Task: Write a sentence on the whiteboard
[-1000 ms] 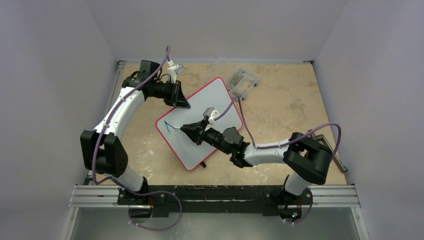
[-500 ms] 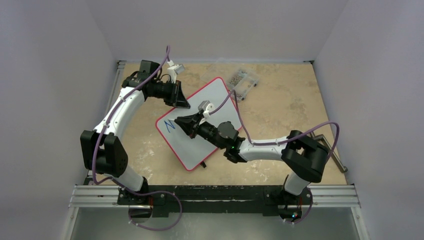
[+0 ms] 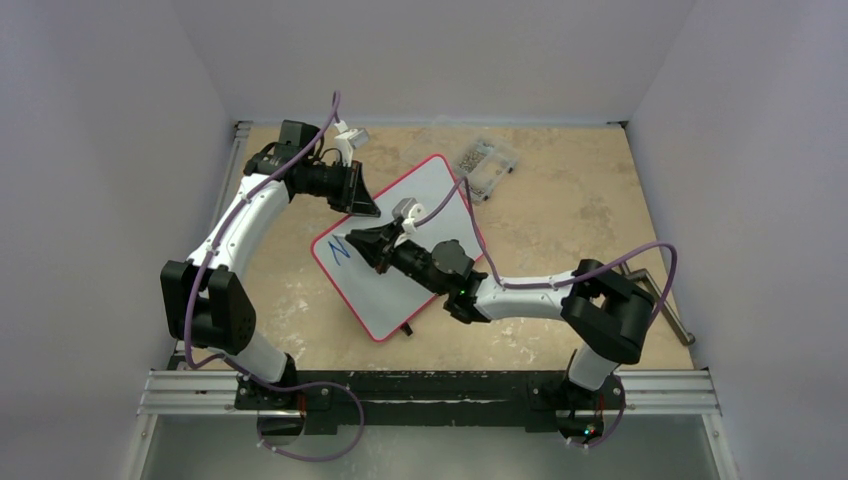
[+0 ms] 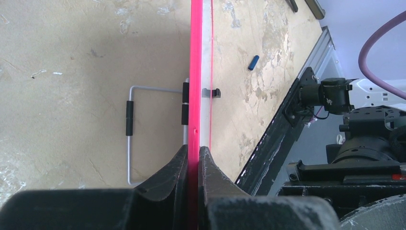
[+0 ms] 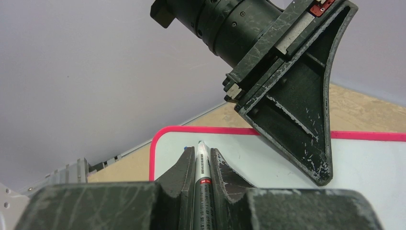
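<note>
The whiteboard (image 3: 435, 195), white with a red rim, lies tilted on the table, rotated like a diamond. My left gripper (image 3: 367, 208) is shut on its upper-left edge; in the left wrist view the red rim (image 4: 195, 72) runs straight between that gripper's (image 4: 196, 155) closed fingers. My right gripper (image 3: 360, 242) is shut on a grey marker (image 5: 202, 165), whose tip points at the board (image 5: 364, 163) near its left corner. Of the sentence, one blue zigzag letter (image 3: 338, 251) shows just below the marker tip.
A clear box of screws (image 3: 487, 164) sits past the board's far corner. A blue marker cap (image 4: 253, 62) lies on the table, and a wire stand (image 4: 129, 117) sits under the board. Metal bars (image 3: 672, 315) lie at the table's right edge.
My right gripper moved up and left across the board with the marker. The blue mark grew from a small angle into a zigzag letter. The left arm kept its hold.
</note>
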Action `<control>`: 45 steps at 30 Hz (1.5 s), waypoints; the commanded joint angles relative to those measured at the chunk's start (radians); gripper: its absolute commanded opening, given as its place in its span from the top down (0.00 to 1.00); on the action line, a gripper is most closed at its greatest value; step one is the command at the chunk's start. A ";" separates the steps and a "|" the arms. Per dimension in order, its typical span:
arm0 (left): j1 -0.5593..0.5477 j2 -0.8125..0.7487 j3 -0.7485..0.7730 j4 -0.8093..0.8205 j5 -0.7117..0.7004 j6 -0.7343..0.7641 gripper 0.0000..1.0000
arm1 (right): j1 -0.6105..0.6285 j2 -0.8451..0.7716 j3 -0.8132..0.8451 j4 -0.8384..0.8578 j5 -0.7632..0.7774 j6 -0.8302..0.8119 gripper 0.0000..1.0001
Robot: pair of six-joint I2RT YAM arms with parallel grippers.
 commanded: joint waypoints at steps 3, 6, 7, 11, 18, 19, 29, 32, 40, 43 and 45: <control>-0.023 -0.022 0.019 -0.026 -0.062 0.035 1.00 | -0.001 -0.019 -0.048 -0.019 0.051 -0.022 1.00; -0.023 -0.022 0.019 -0.027 -0.065 0.035 1.00 | -0.001 -0.032 -0.078 -0.015 0.063 -0.018 1.00; -0.023 -0.021 0.019 -0.027 -0.064 0.035 1.00 | -0.001 -0.035 -0.088 -0.014 0.065 -0.017 1.00; -0.023 -0.021 0.019 -0.026 -0.066 0.036 1.00 | 0.000 -0.055 -0.129 -0.007 0.073 -0.008 1.00; -0.023 -0.027 0.019 -0.027 -0.066 0.036 1.00 | -0.001 -0.084 -0.180 -0.015 0.090 -0.007 1.00; -0.023 -0.028 0.019 -0.027 -0.066 0.036 1.00 | -0.001 -0.088 -0.182 -0.016 0.092 -0.007 1.00; -0.025 -0.031 0.017 -0.025 -0.068 0.034 1.00 | -0.001 -0.125 -0.176 -0.047 0.091 -0.001 1.00; -0.025 -0.036 0.017 -0.025 -0.070 0.033 1.00 | -0.001 -0.151 -0.170 -0.071 0.085 -0.002 1.00; -0.027 -0.036 0.019 -0.025 -0.073 0.029 1.00 | -0.001 -0.209 -0.152 -0.076 0.090 -0.009 1.00; -0.027 -0.036 0.020 -0.026 -0.073 0.029 1.00 | -0.001 -0.207 -0.139 -0.056 0.105 -0.033 1.00; -0.027 -0.036 0.020 -0.027 -0.075 0.026 1.00 | 0.000 -0.198 -0.126 -0.046 0.109 -0.052 1.00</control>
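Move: The right hand already holds the marker with its tip at the top of an unfinished letter. The blank patch for the next stroke is about 3 cm lower than that hand, level sideways and 1 cm ahead, while the letter's middle is some 3 cm left, 1 cm back and 2 cm below. The left gripper on the board's top edge is roughly 5 cm ahead, 3 cm right and 1 cm above; from it, the patch lies 4 cm back, 3 cm left and 4 cm below. Keeping its grip on the marker, the right hand draws the tip down the tilted whiteboard and rightward from the top of the last stroke, about 3.5 cm down and 3 cm to its right with a slight draw back, and pauses at the bottom. It then lifts the tip off and goes about 2 cm up and 1 cm farther right, away from the finished stroke towards blank board, while the left gripper stays almost still and keeps pinching the board's top edge. ##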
